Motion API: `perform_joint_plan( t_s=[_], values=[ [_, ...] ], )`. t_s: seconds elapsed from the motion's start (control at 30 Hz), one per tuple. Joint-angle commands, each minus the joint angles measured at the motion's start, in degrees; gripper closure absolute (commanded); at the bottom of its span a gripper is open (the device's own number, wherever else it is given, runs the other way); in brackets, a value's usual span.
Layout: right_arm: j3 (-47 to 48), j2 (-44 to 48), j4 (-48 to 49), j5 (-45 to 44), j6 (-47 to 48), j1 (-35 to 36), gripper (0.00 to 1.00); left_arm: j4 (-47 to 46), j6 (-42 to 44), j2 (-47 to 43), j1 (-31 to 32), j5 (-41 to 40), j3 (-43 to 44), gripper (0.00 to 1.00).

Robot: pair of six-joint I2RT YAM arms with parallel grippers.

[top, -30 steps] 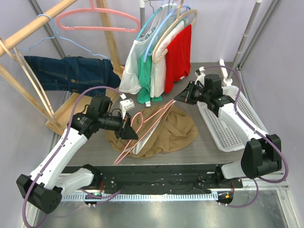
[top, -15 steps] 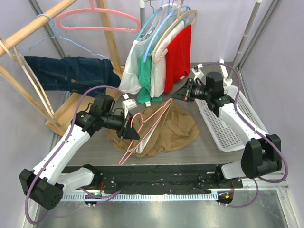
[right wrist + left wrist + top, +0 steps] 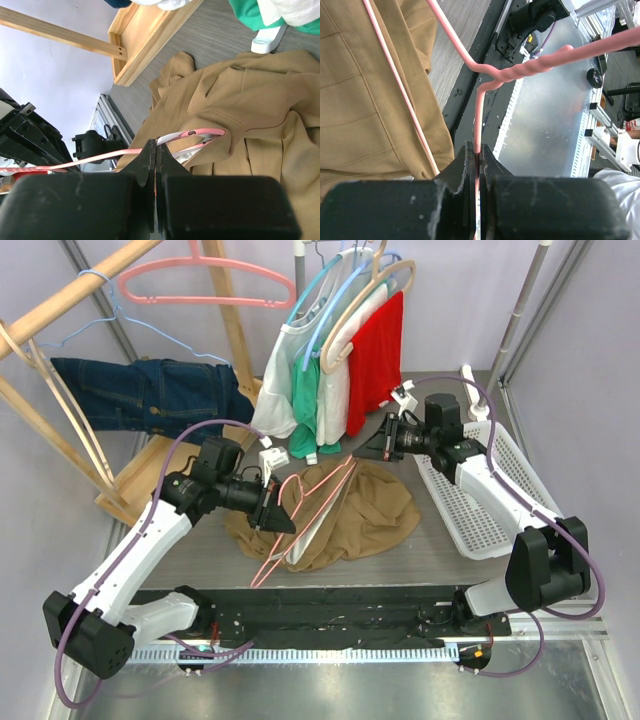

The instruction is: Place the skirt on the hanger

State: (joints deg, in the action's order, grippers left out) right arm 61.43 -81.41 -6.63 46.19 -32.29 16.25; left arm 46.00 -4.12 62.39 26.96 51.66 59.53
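A tan skirt (image 3: pixel 372 518) lies crumpled on the table; it also shows in the left wrist view (image 3: pixel 360 100) and the right wrist view (image 3: pixel 265 150). A pink hanger (image 3: pixel 316 490) slants across the skirt's left half. My left gripper (image 3: pixel 274 519) is shut on the hanger's wire (image 3: pixel 479 115) just below the twisted neck. The hanger's far end (image 3: pixel 210 133) is tucked under a fold at the skirt's upper edge. My right gripper (image 3: pixel 373 453) hovers just above that edge, jaws shut (image 3: pixel 156 148), with the hanger's wire between them.
A white basket (image 3: pixel 480 502) lies at the right under my right arm. Shirts on hangers (image 3: pixel 340 360) hang at the back centre. A wooden rack (image 3: pixel 150 475) with jeans (image 3: pixel 150 390) and a second pink hanger (image 3: pixel 200 285) stands at the left.
My right gripper has shifted a little left and down towards the skirt's upper edge, still shut. The left gripper and the hanger have barely moved.
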Motion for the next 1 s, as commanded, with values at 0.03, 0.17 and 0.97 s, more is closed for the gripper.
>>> perform_joint_plan(
  t_s=[0.03,0.17,0.97],
  values=[
    [5.27,0.20,-1.98,1.44,1.53,1.50,0.99,-3.10,-1.24,0.19,-0.15,2.31,0.15,1.00],
    [7.91,-1.56,-4.87,3.28,3.46,3.87,0.99,-4.95,-2.29,0.71,-0.15,1.17,0.15,1.00],
    [17.67,7.05,-23.95,-12.36,18.12,6.43,0.37,-12.34,-7.22,-3.42,-0.24,-12.64,1.11,1.00]
  ],
)
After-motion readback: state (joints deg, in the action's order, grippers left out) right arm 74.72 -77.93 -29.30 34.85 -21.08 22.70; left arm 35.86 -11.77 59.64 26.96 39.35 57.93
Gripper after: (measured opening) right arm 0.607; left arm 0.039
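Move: Both my hands hold the pink hanger's assembly high over the table. My right pads pinch the skirt's white loop on the hanger arm; that arm's far end lies about 4 cm ahead and 1 cm right of them. From that hand the tan skirt heap is some 11 cm back, 6 cm left and 18 cm down, and the red garment about 14 cm ahead, 3 cm right. From my left hand, gripping beside the hook, the hanger's far end is roughly 17 cm ahead, 12 cm right. I draw the white loop with my right hand about 3 cm left and 2 cm back, along the hanger arm towards the hook; then I open those fingers, let the loop go, and back off right and up nearly 4 cm, fingertips tipping down. My left hand keeps its pinch and carries the hanger about 4 cm forward, turning counter-clockwise. ##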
